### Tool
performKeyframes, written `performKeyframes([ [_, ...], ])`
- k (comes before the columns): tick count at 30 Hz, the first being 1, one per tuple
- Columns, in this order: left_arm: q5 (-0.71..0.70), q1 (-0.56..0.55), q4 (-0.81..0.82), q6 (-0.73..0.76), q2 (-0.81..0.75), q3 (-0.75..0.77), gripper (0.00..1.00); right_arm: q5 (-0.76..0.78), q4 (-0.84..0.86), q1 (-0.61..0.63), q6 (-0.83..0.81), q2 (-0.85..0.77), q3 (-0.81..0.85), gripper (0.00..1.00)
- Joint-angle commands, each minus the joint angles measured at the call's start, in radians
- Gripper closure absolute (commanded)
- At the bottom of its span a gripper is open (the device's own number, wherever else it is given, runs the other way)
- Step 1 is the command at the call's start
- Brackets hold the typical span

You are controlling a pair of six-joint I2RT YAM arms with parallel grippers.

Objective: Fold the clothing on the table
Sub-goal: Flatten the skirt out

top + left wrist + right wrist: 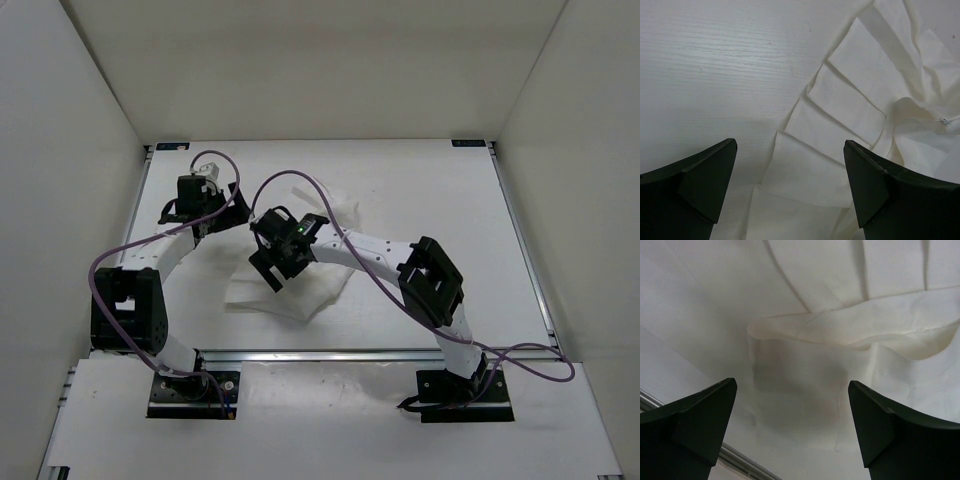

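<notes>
The clothing (305, 292) is a crumpled white garment lying mid-table, partly hidden under my right arm. In the left wrist view its pleated edge (850, 105) fans out over the white table (715, 65). My left gripper (228, 212) hovers beside that edge on the garment's left side, jaws wide open (790, 170) with pleats showing between them. My right gripper (270, 272) hangs over the garment's near part, also open (792, 410). A folded-over flap of the clothing (810, 355) lies just beyond its fingertips, and nothing is gripped.
The table (430, 200) is ringed by aluminium rails, with white walls on three sides. The near rail (740, 460) shows at the bottom left of the right wrist view. Purple cables (300, 185) loop above the arms.
</notes>
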Motion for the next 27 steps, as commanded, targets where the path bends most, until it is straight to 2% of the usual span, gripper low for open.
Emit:
performKeyframes([
  [1, 0.019, 0.012, 0.022, -0.005, -0.046, -0.006, 0.01, -0.010, 0.018, 0.015, 0.008, 0.006, 0.025, 0.09],
  [5, 0.037, 0.032, 0.018, -0.007, -0.057, -0.015, 0.01, 0.000, 0.009, 0.004, 0.026, 0.038, 0.037, 0.18],
  [8, 0.040, 0.038, 0.008, 0.001, -0.065, -0.020, 0.01, 0.030, 0.016, 0.006, 0.014, 0.058, 0.043, 0.28],
  [9, 0.048, 0.040, 0.007, 0.004, -0.068, -0.016, 0.01, 0.031, 0.018, 0.010, 0.010, 0.061, 0.046, 0.36],
  [11, 0.045, 0.043, 0.002, 0.007, -0.075, -0.017, 0.02, 0.031, 0.016, 0.016, 0.002, 0.084, 0.065, 0.40],
  [12, 0.045, 0.043, 0.001, 0.005, -0.072, -0.015, 0.01, 0.040, 0.015, 0.012, 0.001, 0.086, 0.077, 0.52],
  [13, 0.050, 0.049, -0.004, 0.005, -0.077, -0.015, 0.01, 0.062, 0.006, 0.015, 0.005, 0.103, 0.088, 0.75],
  [15, 0.063, 0.044, 0.001, 0.007, -0.078, -0.009, 0.02, 0.100, -0.030, 0.010, 0.028, 0.118, 0.118, 1.00],
  [20, 0.119, 0.043, 0.033, 0.013, -0.080, -0.014, 0.02, 0.168, -0.025, -0.014, 0.065, 0.037, 0.076, 1.00],
  [22, 0.203, 0.038, 0.067, 0.016, -0.071, -0.006, 0.05, 0.178, -0.013, -0.034, 0.074, -0.030, 0.037, 1.00],
  [25, 0.338, -0.011, 0.100, 0.053, -0.036, 0.038, 0.07, 0.148, 0.054, -0.079, 0.108, -0.235, -0.146, 1.00],
  [27, 0.390, -0.069, 0.073, 0.108, 0.007, 0.121, 0.05, 0.061, 0.201, -0.125, 0.109, -0.384, -0.305, 1.00],
])
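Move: The loose folded layer of the skirt that the right fingers will pinch lies almost straight below them, about 3 cm down and 1 cm ahead. On the table some 4 cm below the hand, the skirt's near-left corner is about 12 cm left and 6 cm back, its near-right corner roughly 4 cm right and 9 cm back. From the left hand the layer is about 14 cm back, 10 cm right and 8 cm below. Right fingers sink about 3 cm, pinch the skirt, then pull about 5 cm right, rising; left hand climbs rightward. ##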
